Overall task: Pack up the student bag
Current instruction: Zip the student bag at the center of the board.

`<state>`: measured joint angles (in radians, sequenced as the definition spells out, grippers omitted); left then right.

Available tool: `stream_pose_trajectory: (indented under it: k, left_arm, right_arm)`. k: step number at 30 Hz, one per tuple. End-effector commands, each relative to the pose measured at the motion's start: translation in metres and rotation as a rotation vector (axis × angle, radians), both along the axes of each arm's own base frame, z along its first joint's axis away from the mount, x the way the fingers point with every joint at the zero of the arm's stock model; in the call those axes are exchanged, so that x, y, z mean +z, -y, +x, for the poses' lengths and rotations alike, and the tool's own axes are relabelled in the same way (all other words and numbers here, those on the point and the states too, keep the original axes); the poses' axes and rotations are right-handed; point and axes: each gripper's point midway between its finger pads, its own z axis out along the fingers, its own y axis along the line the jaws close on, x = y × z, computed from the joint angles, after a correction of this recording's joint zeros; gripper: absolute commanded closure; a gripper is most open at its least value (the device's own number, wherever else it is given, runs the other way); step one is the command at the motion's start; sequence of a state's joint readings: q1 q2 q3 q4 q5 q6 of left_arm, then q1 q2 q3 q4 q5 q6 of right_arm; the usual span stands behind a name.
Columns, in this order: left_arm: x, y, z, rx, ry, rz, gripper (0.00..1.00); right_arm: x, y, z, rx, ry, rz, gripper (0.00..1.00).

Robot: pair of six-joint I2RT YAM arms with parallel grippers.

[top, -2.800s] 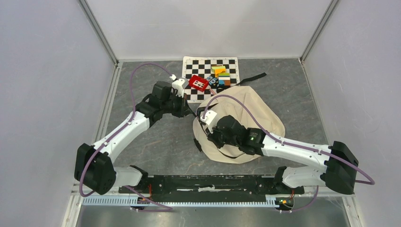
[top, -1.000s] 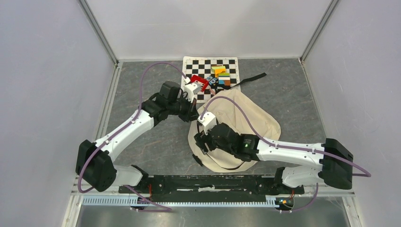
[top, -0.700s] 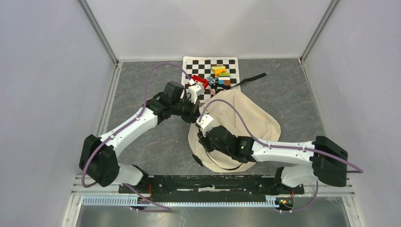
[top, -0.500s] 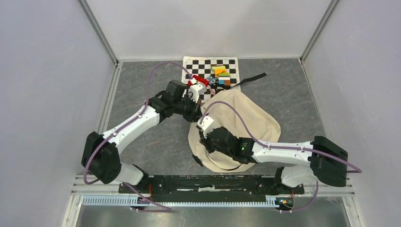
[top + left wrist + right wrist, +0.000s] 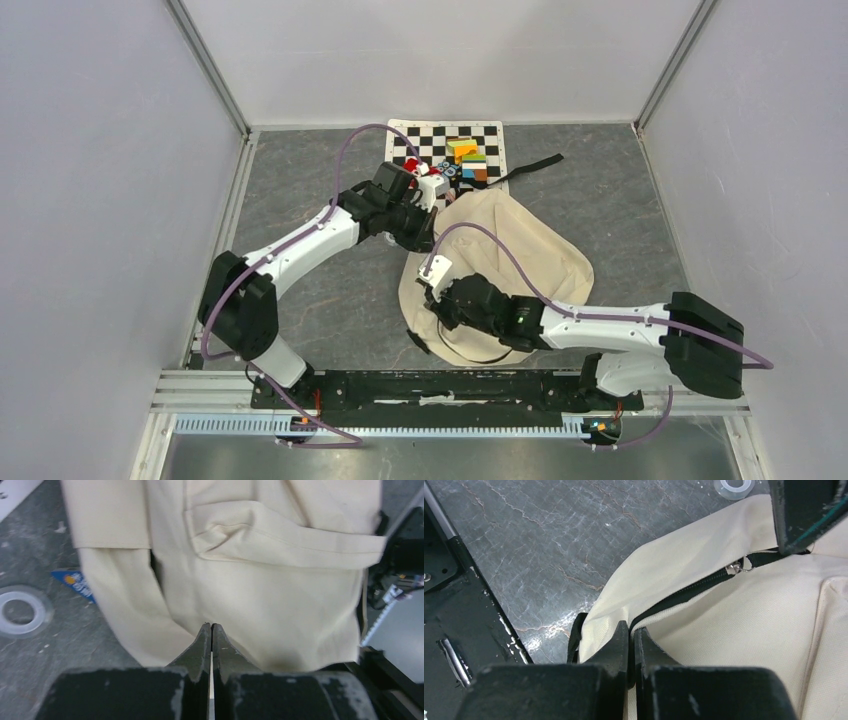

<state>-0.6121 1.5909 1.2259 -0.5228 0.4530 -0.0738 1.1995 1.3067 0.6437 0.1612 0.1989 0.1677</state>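
The student bag [image 5: 530,250], cream fabric with black trim, lies flat in the middle of the table. My right gripper [image 5: 435,300] is at its near left edge. In the right wrist view the jaws [image 5: 631,626] are shut on that edge of the bag [image 5: 734,625], where the black zipper band runs in between the tips. A metal zip pull [image 5: 736,568] sits further along the band. My left gripper [image 5: 428,235] is over the bag's far left corner. In the left wrist view it [image 5: 210,626] is shut, tips against the cream fabric [image 5: 260,590], nothing seen between them.
A checkerboard mat [image 5: 440,135] lies behind the bag with coloured blocks [image 5: 467,160] and a red item [image 5: 428,170] partly hidden by the left arm. A black strap [image 5: 535,165] trails to the right. A clear tape ring [image 5: 20,612] and a blue item [image 5: 75,582] lie beside the bag.
The right gripper has closed on the bag's zippered edge. The left arm has shifted a little to the right and toward the near side, over the bag's corner, staying shut.
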Motion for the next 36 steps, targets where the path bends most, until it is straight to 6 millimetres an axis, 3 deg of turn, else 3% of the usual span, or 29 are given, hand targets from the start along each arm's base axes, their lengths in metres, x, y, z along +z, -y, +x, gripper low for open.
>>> stream_pose_trajectory:
  k: [1, 12, 19, 29, 36]
  left_arm:
    - [0.008, -0.012, 0.031, 0.091, 0.109, 0.093, 0.98]
    - [0.022, -0.042, 0.051, 0.27, 0.216, 0.18, 0.98]
    - [0.029, -0.03, 0.052, 0.257, 0.237, 0.096, 0.98]
    - [0.016, -0.041, 0.069, 0.353, 0.261, 0.162, 0.98]
    - [0.02, -0.016, 0.083, 0.34, 0.248, 0.066, 0.98]
  right_arm:
    - [0.018, -0.008, -0.023, 0.104, 0.006, 0.037, 1.0]
    - [0.039, 0.004, -0.042, 0.103, -0.037, 0.031, 1.0]
    - [0.052, 0.006, -0.056, 0.178, -0.055, 0.001, 1.0]
    - [0.119, -0.001, -0.063, 0.222, -0.019, 0.11, 1.0]
    - [0.143, -0.007, -0.073, 0.289, -0.018, 0.159, 1.0]
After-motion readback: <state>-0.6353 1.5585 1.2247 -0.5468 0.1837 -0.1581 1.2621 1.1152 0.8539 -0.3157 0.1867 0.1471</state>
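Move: The zip slider lies about 3 cm back, 1 cm left and 2 cm below the left gripper. The far end of the zip's open gap is some 3 cm ahead, 2 cm right and 3 cm down; the tape roll is 8 cm left, 1 cm ahead and 10 cm down. From the right gripper, already pinching the closed zip, the slider is roughly 9 cm ahead, 1 cm left and 1 cm up, the black strap 7 cm back, 2 cm left and 7 cm down. Keep the right fingers shut on the zip and draw it back and right, then mostly up, away from the left hand, about 6.5 cm up in all. Swing the left gripper, shut on the slider's pull, some 3.5 cm left and 2 cm forward with a small dip and rise, turning it about 10 degrees counter-clockwise, then hold nearly still. ##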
